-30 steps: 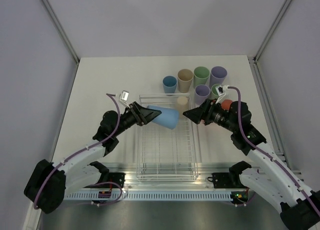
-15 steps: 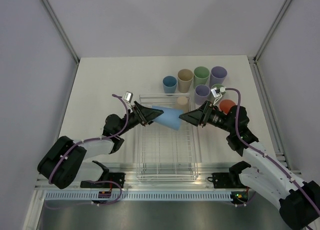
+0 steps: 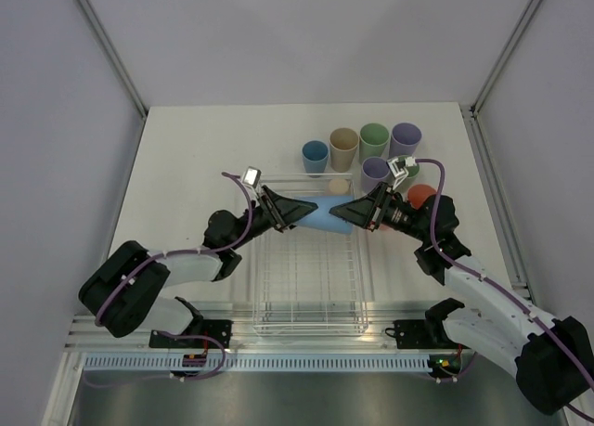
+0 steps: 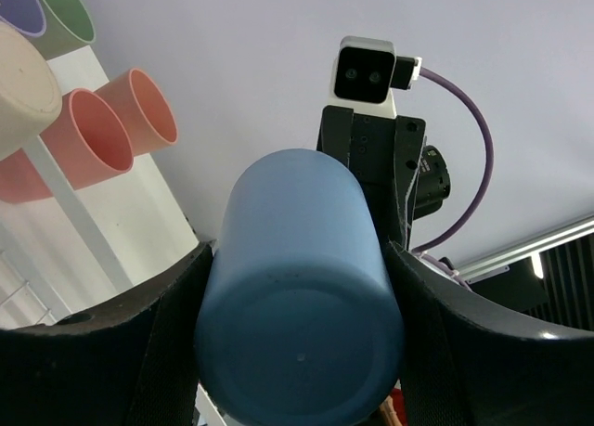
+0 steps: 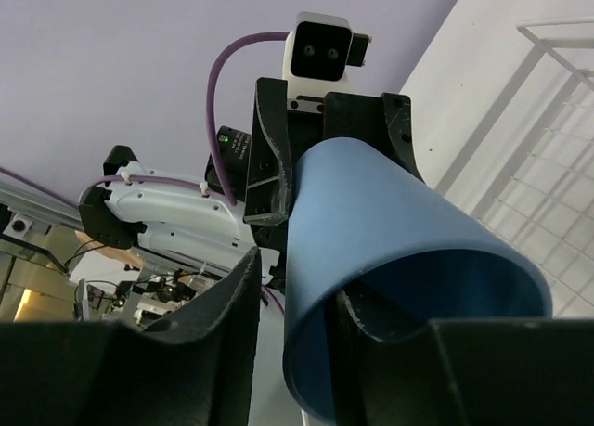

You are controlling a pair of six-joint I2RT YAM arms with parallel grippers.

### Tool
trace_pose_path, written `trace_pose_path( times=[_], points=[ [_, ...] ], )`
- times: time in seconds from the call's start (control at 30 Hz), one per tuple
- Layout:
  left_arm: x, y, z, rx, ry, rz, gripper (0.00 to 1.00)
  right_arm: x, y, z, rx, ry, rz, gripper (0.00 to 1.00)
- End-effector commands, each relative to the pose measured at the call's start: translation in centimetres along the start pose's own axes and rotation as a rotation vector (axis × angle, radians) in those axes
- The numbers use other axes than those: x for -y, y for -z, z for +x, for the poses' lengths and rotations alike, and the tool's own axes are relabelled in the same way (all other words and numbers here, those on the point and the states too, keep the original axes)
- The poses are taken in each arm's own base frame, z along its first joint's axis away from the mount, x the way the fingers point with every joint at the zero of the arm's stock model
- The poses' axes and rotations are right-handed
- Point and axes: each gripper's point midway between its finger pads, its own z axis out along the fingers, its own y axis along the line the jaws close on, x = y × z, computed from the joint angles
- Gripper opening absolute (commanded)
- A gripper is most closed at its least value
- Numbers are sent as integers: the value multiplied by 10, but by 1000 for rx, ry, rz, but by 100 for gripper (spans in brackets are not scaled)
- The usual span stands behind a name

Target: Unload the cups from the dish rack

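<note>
A blue cup [image 3: 320, 217] hangs on its side above the far end of the clear dish rack [image 3: 263, 276]. My left gripper [image 3: 290, 212] is shut on its closed base, which fills the left wrist view [image 4: 302, 296] between both fingers. My right gripper [image 3: 340, 210] meets the cup's open rim [image 5: 390, 231]. One finger sits inside the mouth and the other finger [image 5: 213, 342] stands outside the wall with a narrow gap, so the jaws are still open. A beige cup [image 3: 338, 186] stands in the rack's far end.
Behind the rack stand blue [image 3: 315, 155], beige [image 3: 343, 148], green [image 3: 374, 140] and purple [image 3: 406, 138] cups, with another purple one [image 3: 375, 174] and a coral one [image 3: 420, 196] nearer the right arm. Coral cups [image 4: 93, 138] also show in the left wrist view.
Both grippers have come together over the rack. The right gripper slid onto the blue cup's rim and its jaws have narrowed. The left gripper kept its hold throughout.
</note>
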Motion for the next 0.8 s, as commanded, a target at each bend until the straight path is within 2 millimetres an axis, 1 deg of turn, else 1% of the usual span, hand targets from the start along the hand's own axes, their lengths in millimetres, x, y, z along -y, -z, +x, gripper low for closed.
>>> trace_pose_path(
  times=[0.0,0.03,0.07,0.1,0.13,0.17,0.2,0.23,0.27,0.3,0.33,0.37,0.4,0.43,0.47,0.5,0.53,0.57,0.6,0.63,0.67,0.7,0.73,0.77],
  points=[
    [16,-12,-6,20,-41,74,2,-25,-1,-6,18,54,-98,36],
    [14,-13,-6,21,-41,79,2,-25,-1,-6,19,52,-96,34],
    [15,-13,-6,22,-41,85,6,-25,-1,-5,15,50,-99,28],
    [13,-12,-6,28,-41,84,13,-23,-1,-5,14,47,-91,27],
    [14,-12,-7,32,-47,86,23,-22,-1,-4,12,50,-85,26],
    [15,-11,-8,36,-54,88,44,-23,0,-5,19,55,-81,23],
    [13,-10,-9,46,-72,75,57,-19,0,-4,14,62,-61,21],
    [12,-10,-11,53,-82,64,67,-17,0,-4,14,67,-46,21],
    [2,-10,-12,56,-76,11,78,-16,2,-5,21,82,-34,20],
    [7,-8,-14,60,-108,12,81,-11,2,-5,17,95,1,18],
    [7,-7,-17,69,-122,-4,85,-9,3,-6,21,107,17,18],
    [4,-6,-20,82,-131,-29,91,-9,4,-6,22,117,27,17],
    [6,-2,-23,91,-158,-53,94,-5,5,-7,24,112,57,17],
    [4,0,-27,102,-173,-80,97,-4,6,-8,25,142,65,16],
    [4,2,-34,126,-209,-103,100,-2,7,-7,17,138,90,15],
    [-1,8,-36,129,-215,-160,100,1,8,-11,30,165,113,15],
    [0,11,-39,139,-234,-182,100,0,9,-11,31,178,119,14],
    [3,12,-47,172,-256,-208,100,2,11,-12,23,186,150,13],
    [-2,20,-48,165,-292,-271,100,6,13,-18,42,204,189,13],
    [3,20,-53,177,-317,-288,100,7,17,-24,56,274,224,11],
    [-1,24,-58,185,-365,-336,100,10,23,-27,44,279,298,8],
    [-6,32,-59,175,-378,-394,100,19,30,-40,95,308,395,4],
    [-2,32,-61,173,-398,-410,100,24,37,-48,99,376,457,1],
    [-4,35,-64,174,-433,-439,100,26,48,-52,88,383,545,1]
  ],
)
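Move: The blue cup hangs on its side over the rack, its base end already in my left fingers and its middle about 5 cm to the right of that hand. The cup's middle lies some 5 cm left of my right hand, level with both; one right finger is already inside its mouth. From my right hand, the beige cup in the rack stands about 15 cm ahead, 2 left and 17 below; the nearest pink cup is some 12 ahead, 10 right and 20 below. I shut my right fingers on the blue cup's wall at the mouth, one inside and one outside, holding nearly still meanwhile. Then my left fingers open wide and let go of the base end, and that hand draws off about 5 cm left, rising and edging forward. My right hand keeps its pinch and carries the cup some 3 cm right and a little forward, while both hands tip fingers-down and swing them towards forward by some 20 degrees. ##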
